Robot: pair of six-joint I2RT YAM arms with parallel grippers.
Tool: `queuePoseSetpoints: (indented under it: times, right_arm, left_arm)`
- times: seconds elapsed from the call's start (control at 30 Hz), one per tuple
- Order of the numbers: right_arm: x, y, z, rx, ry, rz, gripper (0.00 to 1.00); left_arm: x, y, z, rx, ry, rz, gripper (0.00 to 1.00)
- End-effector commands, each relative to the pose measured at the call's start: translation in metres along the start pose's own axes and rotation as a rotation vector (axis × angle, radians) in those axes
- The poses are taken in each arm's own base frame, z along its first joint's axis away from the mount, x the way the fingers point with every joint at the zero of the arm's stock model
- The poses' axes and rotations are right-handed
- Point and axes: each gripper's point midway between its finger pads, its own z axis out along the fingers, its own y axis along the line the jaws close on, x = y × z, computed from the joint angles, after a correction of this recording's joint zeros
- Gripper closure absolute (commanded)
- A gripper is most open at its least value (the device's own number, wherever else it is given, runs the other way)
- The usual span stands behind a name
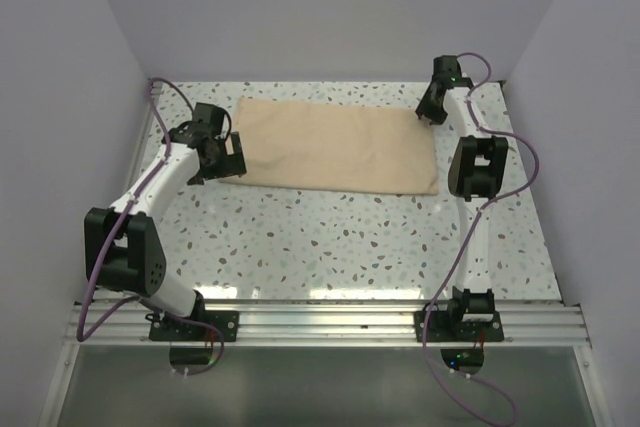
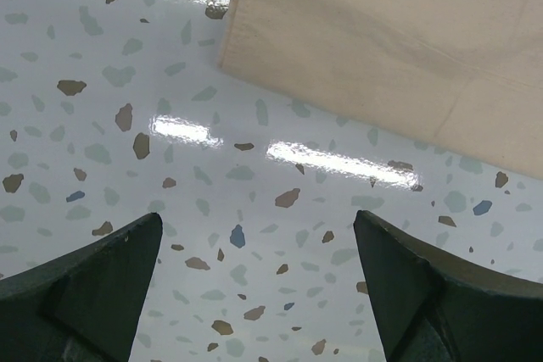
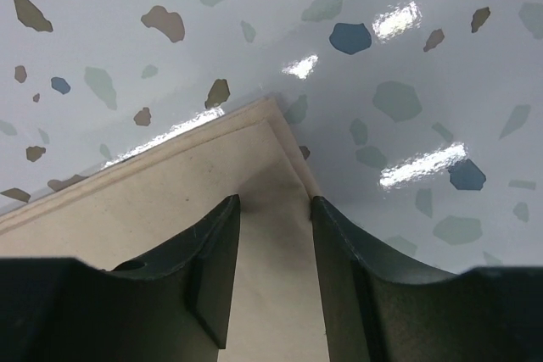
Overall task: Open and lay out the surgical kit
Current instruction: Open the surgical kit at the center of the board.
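Note:
The surgical kit lies as a flat, folded beige cloth wrap across the far half of the table. My left gripper hovers at the wrap's near left corner. In the left wrist view it is wide open over bare tabletop, with the cloth ahead and to the right. My right gripper is down at the wrap's far right corner. In the right wrist view its jaws stand partly closed astride the layered cloth corner, with a gap still showing and the cloth lying flat between the fingers.
The speckled tabletop ends at a grey back wall and side walls close to the wrap. Both arm bases sit on the metal rail at the near edge, with purple cables looping beside them.

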Motion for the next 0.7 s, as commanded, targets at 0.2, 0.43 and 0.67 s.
queuePoseSetpoints:
  times: [0.2, 0.43, 0.67]
  right_arm:
    - [-0.013, 0.014, 0.004, -0.051, -0.044, 0.017, 0.82]
    - [-0.011, 0.015, 0.005, -0.053, -0.04, 0.008, 1.0]
    - [-0.022, 0.032, -0.019, -0.145, -0.05, 0.018, 1.0]
  left_arm:
    - [-0.006, -0.01, 0.009, 0.032, -0.007, -0.007, 0.0]
    - [-0.012, -0.015, 0.012, 0.043, -0.001, 0.004, 0.0]
    - [-0.017, -0.021, 0.013, 0.06, -0.006, 0.008, 0.0]
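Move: The surgical kit's beige wrap lies spread between the hands. Its near left corner is about 7 cm ahead of the open left gripper, 3 cm to its left and some 9 cm below; its far left corner is roughly 33 cm ahead and 2 cm left. The half-closed right fingertips are already down at the upper layer's right edge, with the wrap's far right corner about 4 cm ahead and 1 cm right, and the near right corner some 26 cm back and 3 cm left. Hold the right gripper down at the wrap, just short of its far right corner, and shut the fingers completely so they pinch the upper layer's right edge, then keep them shut. Meanwhile lower the left gripper about 2 cm towards the near left corner, fingers wide open, easing slightly to the right and forward and still clear of the wrap. ##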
